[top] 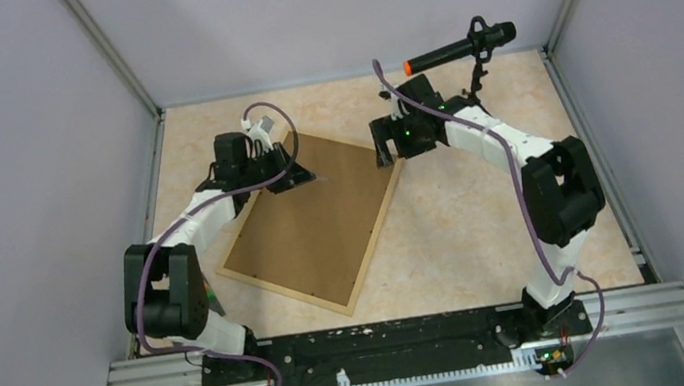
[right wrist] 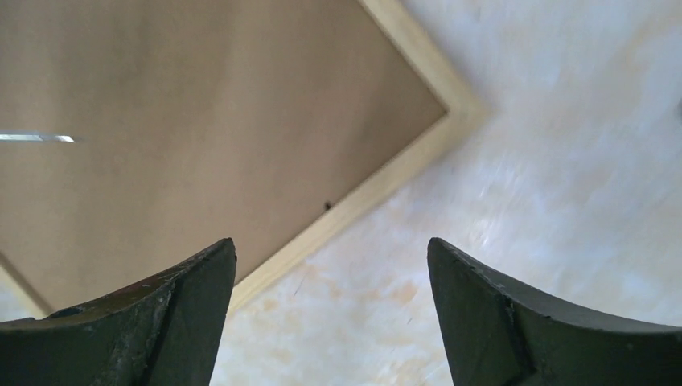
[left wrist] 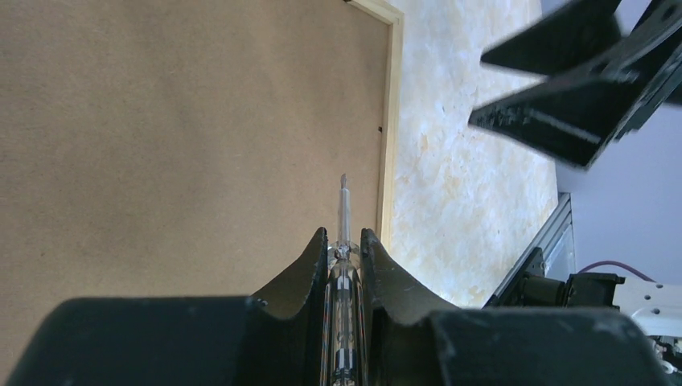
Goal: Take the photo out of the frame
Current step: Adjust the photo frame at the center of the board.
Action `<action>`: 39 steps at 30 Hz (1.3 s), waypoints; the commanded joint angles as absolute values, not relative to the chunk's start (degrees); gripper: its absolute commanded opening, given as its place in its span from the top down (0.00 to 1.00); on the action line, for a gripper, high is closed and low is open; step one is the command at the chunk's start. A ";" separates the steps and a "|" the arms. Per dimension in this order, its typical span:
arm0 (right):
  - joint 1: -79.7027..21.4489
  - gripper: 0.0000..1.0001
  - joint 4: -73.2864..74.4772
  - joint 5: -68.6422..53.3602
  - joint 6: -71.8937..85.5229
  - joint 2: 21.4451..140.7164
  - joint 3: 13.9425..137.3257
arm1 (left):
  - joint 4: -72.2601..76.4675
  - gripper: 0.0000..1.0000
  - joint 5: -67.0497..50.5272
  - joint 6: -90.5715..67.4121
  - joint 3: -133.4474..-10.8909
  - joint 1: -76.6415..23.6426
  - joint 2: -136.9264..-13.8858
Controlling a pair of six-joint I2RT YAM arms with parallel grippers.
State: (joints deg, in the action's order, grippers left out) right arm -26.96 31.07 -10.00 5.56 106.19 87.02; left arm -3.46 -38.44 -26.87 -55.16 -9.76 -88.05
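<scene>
The frame (top: 312,222) lies back side up on the table, brown fibreboard inside a light-wood rim (left wrist: 391,121). The photo is hidden beneath it. My left gripper (top: 300,177) hovers over the frame's far left part, shut on a clear-handled screwdriver (left wrist: 344,322). Its thin metal shaft (left wrist: 344,205) points over the board, near the rim. My right gripper (top: 383,152) is open beside the frame's far right corner (right wrist: 458,108), with only table and a bit of the rim between its fingers (right wrist: 185,297). In the left wrist view its dark fingers (left wrist: 579,80) show at the upper right.
A black rod with an orange tip (top: 459,45) stands on a stand at the back right. Grey walls and aluminium rails (top: 156,189) enclose the beige table (top: 485,233). The arms' base rail (top: 389,338) runs along the near edge.
</scene>
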 commanded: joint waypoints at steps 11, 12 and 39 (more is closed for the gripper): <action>-30.63 0.16 29.69 -4.76 33.53 108.68 75.33 | -1.14 1.00 -38.67 -27.51 -55.31 -8.53 -88.53; -30.86 0.17 29.72 -4.51 34.29 109.38 75.70 | -1.19 1.00 -38.67 -27.43 -55.17 -8.53 -88.51; -26.17 0.89 35.24 -1.78 6.38 122.00 90.91 | -0.52 1.00 -41.12 -28.11 -53.14 -8.70 -88.62</action>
State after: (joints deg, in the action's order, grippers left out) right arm -27.59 34.63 -3.38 17.76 118.67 88.09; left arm -3.20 -38.46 -26.52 -54.11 -8.86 -88.77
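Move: The stretch of the frame's right rail that the right hand goes for lies about 6 cm back from the open right hand, level with it sideways and some 10 cm below. The far right corner of the frame is roughly 2 cm ahead and 3 cm right, and the board's middle about 8 cm back and 17 cm left. The left hand is hovering with the screwdriver; that stretch of rail lies some 16 cm to its right, 3 cm back and 10 cm below. The right fingers, wide open at first, close on the frame's right rail, one on the board side and one outside, and keep it pinched. To get there the hand drops about 10 cm while drawing back some 7 cm, tipping downward and turning clockwise; once shut on the rail, it drags it about 4 cm forward and slightly right, turning back counter-clockwise. ##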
